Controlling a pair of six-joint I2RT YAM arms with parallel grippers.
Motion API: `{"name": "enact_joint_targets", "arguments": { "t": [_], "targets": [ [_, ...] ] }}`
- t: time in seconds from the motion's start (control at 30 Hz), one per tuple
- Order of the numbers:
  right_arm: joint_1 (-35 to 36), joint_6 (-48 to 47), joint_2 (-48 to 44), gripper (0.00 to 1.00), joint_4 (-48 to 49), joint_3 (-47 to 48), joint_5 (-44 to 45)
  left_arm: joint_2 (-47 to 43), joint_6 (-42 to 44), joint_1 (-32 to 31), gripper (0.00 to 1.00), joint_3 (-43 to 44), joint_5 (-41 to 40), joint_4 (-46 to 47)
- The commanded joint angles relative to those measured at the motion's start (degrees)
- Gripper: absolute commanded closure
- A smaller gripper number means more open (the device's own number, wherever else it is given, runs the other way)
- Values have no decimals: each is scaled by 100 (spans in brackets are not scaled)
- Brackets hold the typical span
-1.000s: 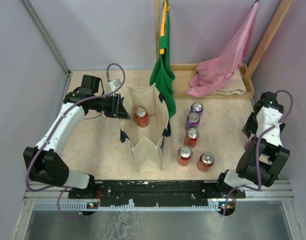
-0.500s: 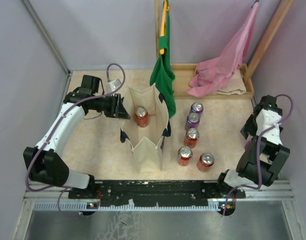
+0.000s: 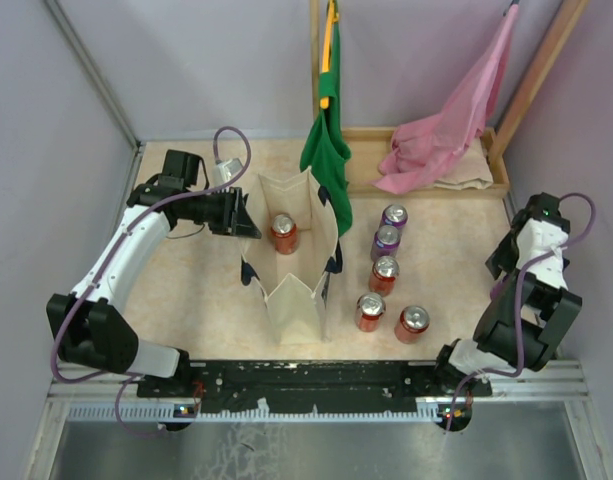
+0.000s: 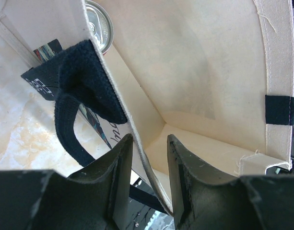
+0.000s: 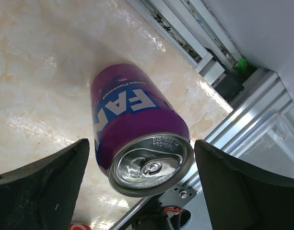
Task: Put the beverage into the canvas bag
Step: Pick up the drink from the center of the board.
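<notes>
The cream canvas bag [image 3: 296, 290] stands open mid-table, its inner wall [image 4: 209, 72] filling the left wrist view. One red can [image 3: 284, 232] stands inside, its top [image 4: 99, 26] showing past the navy handle. My left gripper [image 3: 244, 215] is at the bag's left rim; its jaws [image 4: 149, 139] straddle that rim with a gap beside the fabric, open. At the table's right edge my right gripper [image 5: 141, 143] is open around an upright purple beverage can [image 5: 132, 120], fingers clear of both sides. The right arm [image 3: 534, 240] hides that can in the top view.
Right of the bag stand two purple cans [image 3: 394, 215] [image 3: 386, 240] and three red ones [image 3: 384, 272] [image 3: 370, 310] [image 3: 413, 322]. A green cloth bag [image 3: 326, 150] and a pink one [image 3: 441, 140] hang at the back over a wooden tray [image 3: 496, 180]. A metal rail [image 5: 252, 105] runs close behind the purple can.
The right arm's wrist has shifted slightly toward the near right corner. The left arm and the bag have not moved.
</notes>
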Motion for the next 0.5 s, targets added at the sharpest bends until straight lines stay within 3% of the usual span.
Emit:
{"name": "enact_joint_targets", "arguments": {
  "t": [0.0, 0.37, 0.47],
  "targets": [
    [-137, 111, 5, 11, 115, -25, -42, -136, 2, -37, 59, 138, 63, 139],
    [-350, 152, 12, 29, 168, -78, -356, -132, 10, -37, 59, 123, 55, 160],
    [-371, 151, 27, 40, 183, -83, -472, -118, 1, -37, 59, 133, 70, 168]
  ]
}}
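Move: The purple can stands between the right hand's open fingers, its middle some 3 cm below the hand point and about straight under it. The nearest red can is roughly 22 cm to the left of it and 8 cm nearer the base. The middle red can is about 28 cm left of the purple one and 3 cm farther out. From the left hand, the purple can lies about 58 cm right, 10 cm back and 16 cm down. The purple can is being closed in on from both sides near its top: the right hand stays almost in place, sinking about half a centimetre, while its fingers close from nearly wide open to about two thirds open, the pads coming up against the can's sides. The left hand holds still, the bag's rim still between its fingers. ##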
